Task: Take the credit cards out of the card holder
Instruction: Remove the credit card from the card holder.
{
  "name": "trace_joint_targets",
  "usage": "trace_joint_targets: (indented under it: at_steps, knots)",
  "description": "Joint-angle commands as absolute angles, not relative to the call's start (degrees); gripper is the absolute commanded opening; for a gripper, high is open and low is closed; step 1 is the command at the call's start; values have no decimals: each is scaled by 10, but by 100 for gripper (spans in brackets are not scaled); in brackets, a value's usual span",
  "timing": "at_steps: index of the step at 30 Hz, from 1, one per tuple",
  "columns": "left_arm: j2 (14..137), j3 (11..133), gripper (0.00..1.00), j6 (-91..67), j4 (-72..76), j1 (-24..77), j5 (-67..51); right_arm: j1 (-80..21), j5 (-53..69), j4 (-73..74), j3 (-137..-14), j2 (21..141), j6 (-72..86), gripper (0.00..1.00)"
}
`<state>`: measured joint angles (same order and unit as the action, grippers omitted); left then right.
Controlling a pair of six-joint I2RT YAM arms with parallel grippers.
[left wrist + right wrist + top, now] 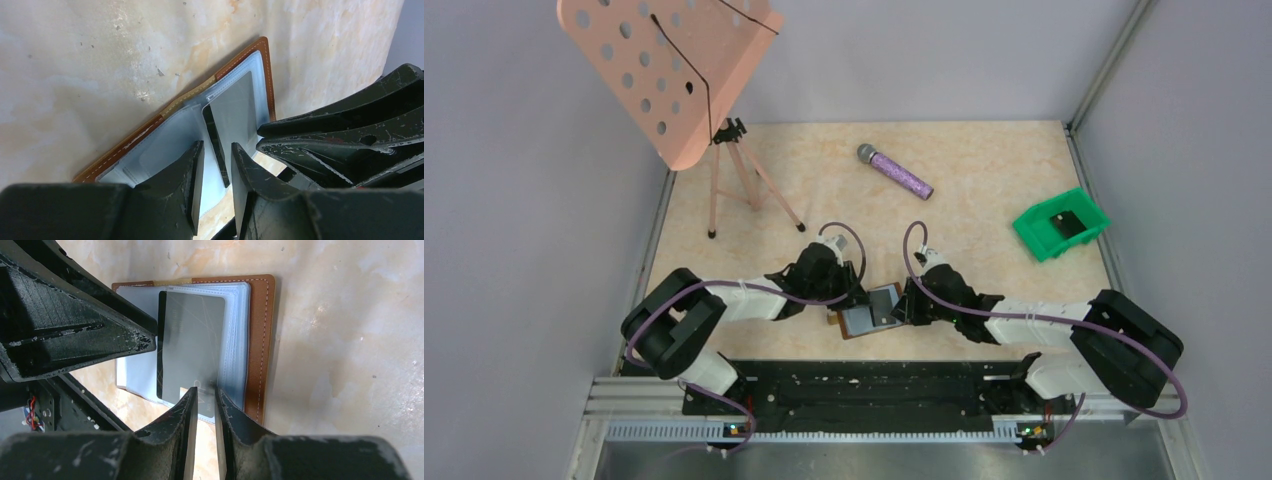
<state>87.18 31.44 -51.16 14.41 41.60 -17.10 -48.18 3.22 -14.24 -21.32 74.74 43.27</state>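
Observation:
The card holder point(870, 312) lies open on the table between both arms, brown leather point(259, 340) round grey-blue sleeves point(165, 145). A grey credit card point(192, 345) with a dark edge sticks partway out of the sleeves point(235, 107). My right gripper point(205, 387) is narrowly open, its tips straddling the card's near edge with a gap still showing. My left gripper point(217, 145) stands open over the other panel, nothing between its fingers. In the top view the left gripper point(856, 292) and the right gripper point(906, 305) meet over the holder.
A pink perforated music stand point(674, 70) on a tripod stands at the back left. A purple microphone point(894, 170) lies at the back centre. A green plastic bin point(1061, 224) sits at the right. Walls close in on both sides.

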Motion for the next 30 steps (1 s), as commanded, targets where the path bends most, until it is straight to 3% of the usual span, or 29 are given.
trace_joint_targets:
  at_steps: [1, 12, 20, 25, 30]
  knots:
    - [873, 324, 32, -514, 149, 422, -171, -477, 35, -144, -200, 743, 433, 19]
    - [897, 323, 30, -527, 184, 428, -191, -476, 33, -142, -198, 739, 433, 19]
    - [882, 323, 15, -537, 174, 428, -195, -477, 28, -135, -199, 735, 435, 18]
    - [870, 326, 0, -542, 170, 428, -202, -476, 21, -131, -197, 732, 437, 18]
    - [858, 346, 0, -533, 115, 428, -184, -475, 3, -102, -199, 713, 441, 17]
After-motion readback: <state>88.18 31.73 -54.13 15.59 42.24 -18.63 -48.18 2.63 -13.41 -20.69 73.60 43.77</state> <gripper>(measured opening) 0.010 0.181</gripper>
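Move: The card lies right beside the left gripper's open fingertips, its exposed black edge running between them. The card's middle is about 4 cm to the right, 1 cm back and 1 cm below. The holder's left sleeve lies about 4 cm back and 2 cm to the left, and the tan tab some 8 cm left and 4 cm back. From the right gripper, the card's middle is about 3 cm left, 2 cm ahead and 1 cm below. Ease the left gripper about 1 cm to the right, deeper over the card's exposed black edge, dipping only slightly. Then shut the fingers fully from about a third open, so the tips pinch that edge, and start to rise by some 0.5 cm. Keep the right gripper in place over the card's near right part, barely ajar. ##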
